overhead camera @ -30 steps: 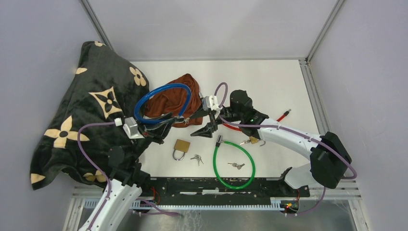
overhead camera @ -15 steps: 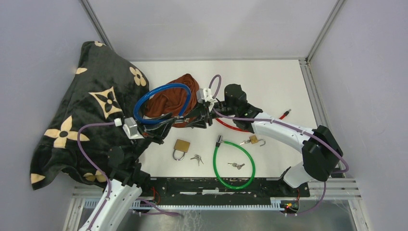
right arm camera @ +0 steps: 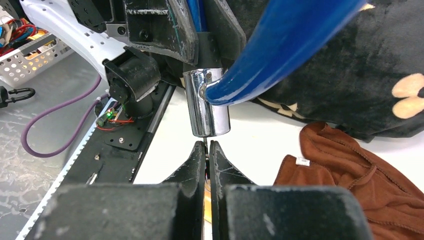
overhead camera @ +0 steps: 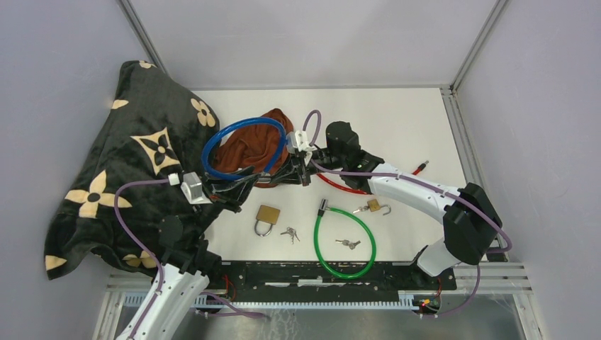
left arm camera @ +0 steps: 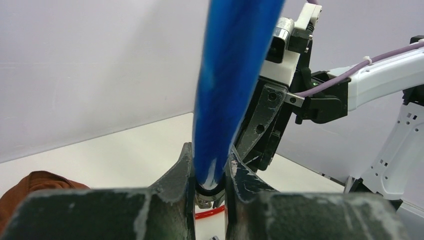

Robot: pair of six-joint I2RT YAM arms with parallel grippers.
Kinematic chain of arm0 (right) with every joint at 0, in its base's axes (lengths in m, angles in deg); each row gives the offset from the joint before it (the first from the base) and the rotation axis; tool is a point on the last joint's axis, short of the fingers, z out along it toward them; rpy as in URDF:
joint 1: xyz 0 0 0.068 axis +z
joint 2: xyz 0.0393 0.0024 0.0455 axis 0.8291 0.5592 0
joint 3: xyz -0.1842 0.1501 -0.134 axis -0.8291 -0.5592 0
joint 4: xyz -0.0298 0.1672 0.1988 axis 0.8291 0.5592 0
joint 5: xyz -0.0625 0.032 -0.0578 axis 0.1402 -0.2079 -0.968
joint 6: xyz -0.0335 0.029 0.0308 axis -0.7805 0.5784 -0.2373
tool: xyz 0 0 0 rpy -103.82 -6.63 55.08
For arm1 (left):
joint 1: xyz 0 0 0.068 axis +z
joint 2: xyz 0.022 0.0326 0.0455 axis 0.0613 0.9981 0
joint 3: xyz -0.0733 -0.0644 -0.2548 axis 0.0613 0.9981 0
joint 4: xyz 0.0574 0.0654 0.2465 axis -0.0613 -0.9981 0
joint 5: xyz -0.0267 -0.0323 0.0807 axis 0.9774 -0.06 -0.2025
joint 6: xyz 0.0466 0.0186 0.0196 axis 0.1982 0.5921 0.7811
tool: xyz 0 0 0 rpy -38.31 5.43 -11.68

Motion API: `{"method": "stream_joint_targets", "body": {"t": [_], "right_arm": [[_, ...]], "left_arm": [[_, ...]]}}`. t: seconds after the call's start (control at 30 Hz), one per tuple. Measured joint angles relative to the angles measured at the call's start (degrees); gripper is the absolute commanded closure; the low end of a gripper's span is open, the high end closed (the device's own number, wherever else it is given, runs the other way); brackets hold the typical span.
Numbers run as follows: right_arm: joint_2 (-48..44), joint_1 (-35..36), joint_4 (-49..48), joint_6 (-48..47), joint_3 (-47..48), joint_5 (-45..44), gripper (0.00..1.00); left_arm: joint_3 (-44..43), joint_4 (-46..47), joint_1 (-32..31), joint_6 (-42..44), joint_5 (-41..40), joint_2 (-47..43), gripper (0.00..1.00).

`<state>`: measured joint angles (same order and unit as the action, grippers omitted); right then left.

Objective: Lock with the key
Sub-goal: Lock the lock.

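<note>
A blue cable lock (overhead camera: 241,125) is held up above the table, its loop over a brown cloth. My left gripper (left arm camera: 209,170) is shut on the blue cable (left arm camera: 235,75) just above its black collar, and shows in the top view as left gripper (overhead camera: 249,178). The cable's chrome lock barrel (right arm camera: 206,112) points at my right gripper (right arm camera: 206,147). That gripper is shut on the thin key (right arm camera: 205,143), which sticks out of the barrel's end. From above, the right gripper (overhead camera: 285,173) meets the left one tip to tip.
On the table lie a brass padlock (overhead camera: 267,216), small keys (overhead camera: 289,234), a green cable lock (overhead camera: 345,241) with keys (overhead camera: 347,244) inside its loop, another brass padlock (overhead camera: 374,207) and a red cable (overhead camera: 340,185). A brown cloth (overhead camera: 248,149) and black patterned blanket (overhead camera: 135,163) fill the left.
My right gripper has moved left to the lock barrel and shut on the key. The blue loop has shifted slightly right and up. The left gripper keeps its hold.
</note>
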<state>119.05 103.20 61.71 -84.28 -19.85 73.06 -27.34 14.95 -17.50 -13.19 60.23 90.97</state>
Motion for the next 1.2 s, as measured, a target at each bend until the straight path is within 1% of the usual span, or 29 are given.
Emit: {"method": "stream_joint_targets", "body": {"t": [0.13, 0.4, 0.63, 0.73, 0.8, 0.9, 0.97, 1.1, 1.13, 1.2], "right_arm": [[-0.3, -0.4, 0.0, -1.4, -0.7, -0.4, 1.00], [-2.3, -1.5, -2.5, -3.1, -7.0, -1.7, 1.00], [-2.3, -1.6, -7.0, -2.6, -9.4, -1.4, 1.00], [-2.4, -3.5, -7.4, -1.7, -11.9, -1.0, 1.00], [-2.3, -5.1, -6.5, -1.2, -13.7, -1.2, 1.00], [-2.3, -5.9, -6.0, -0.8, -14.5, -1.6, 1.00], [-2.4, -6.0, -5.9, -0.8, -14.7, -2.0, 1.00], [-3.1, -6.8, -5.5, -0.3, -15.7, -3.2, 1.00], [-3.3, -7.2, -4.7, -0.3, -15.8, -3.7, 1.00], [-3.9, -7.6, -2.4, -0.8, -15.8, -5.7, 1.00]], "left_arm": [[0.0, -0.6, 0.0, -0.1, 0.0, -0.1, 0.98], [0.1, -5.3, -0.4, -0.1, 2.3, 0.2, 0.98], [0.1, -6.0, -0.4, -0.4, 2.0, 0.1, 0.98], [-0.1, -3.3, -0.2, -2.8, -1.5, -0.3, 0.98], [-1.4, -0.9, 0.0, -5.9, -3.6, -0.5, 0.98], [-3.8, 2.4, 0.0, -9.6, -4.2, 0.3, 0.98], [-4.6, 4.0, 0.0, -9.9, -4.2, 0.4, 0.98], [-4.7, 3.7, 0.0, -7.9, -4.7, -0.7, 0.98], [-4.7, 3.0, 0.0, -5.6, -4.7, -1.2, 0.98], [-4.7, -0.4, 0.0, 1.9, -6.0, -2.9, 0.98]]}}
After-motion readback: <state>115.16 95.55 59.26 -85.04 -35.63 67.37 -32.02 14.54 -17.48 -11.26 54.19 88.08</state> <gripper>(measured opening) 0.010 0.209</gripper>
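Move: The blue cable's metal lock cylinder, with the key already in its end, lies about 5 cm to the left of the right hand, 1 cm back and level, and that hand's fingers are already shut on the key. From the left hand, which holds the cable, the cylinder is some 2 cm ahead, 4 cm right and 1 cm up. About 25 cm below the right hand lie the brown cloth, 10 cm ahead and 4 left, and the brass padlock, 9 back and 3 left. The key is drawn out of the blue cable's lock cylinder by the right hand, fingers staying shut, heading down and to the right with some forward travel, roughly 10 cm in all, turning a little clockwise. The left hand keeps its grip on the cable; it is first drawn down about 2.5 cm with the pull, then swings up some 8 cm and slightly left, away from the right hand. ##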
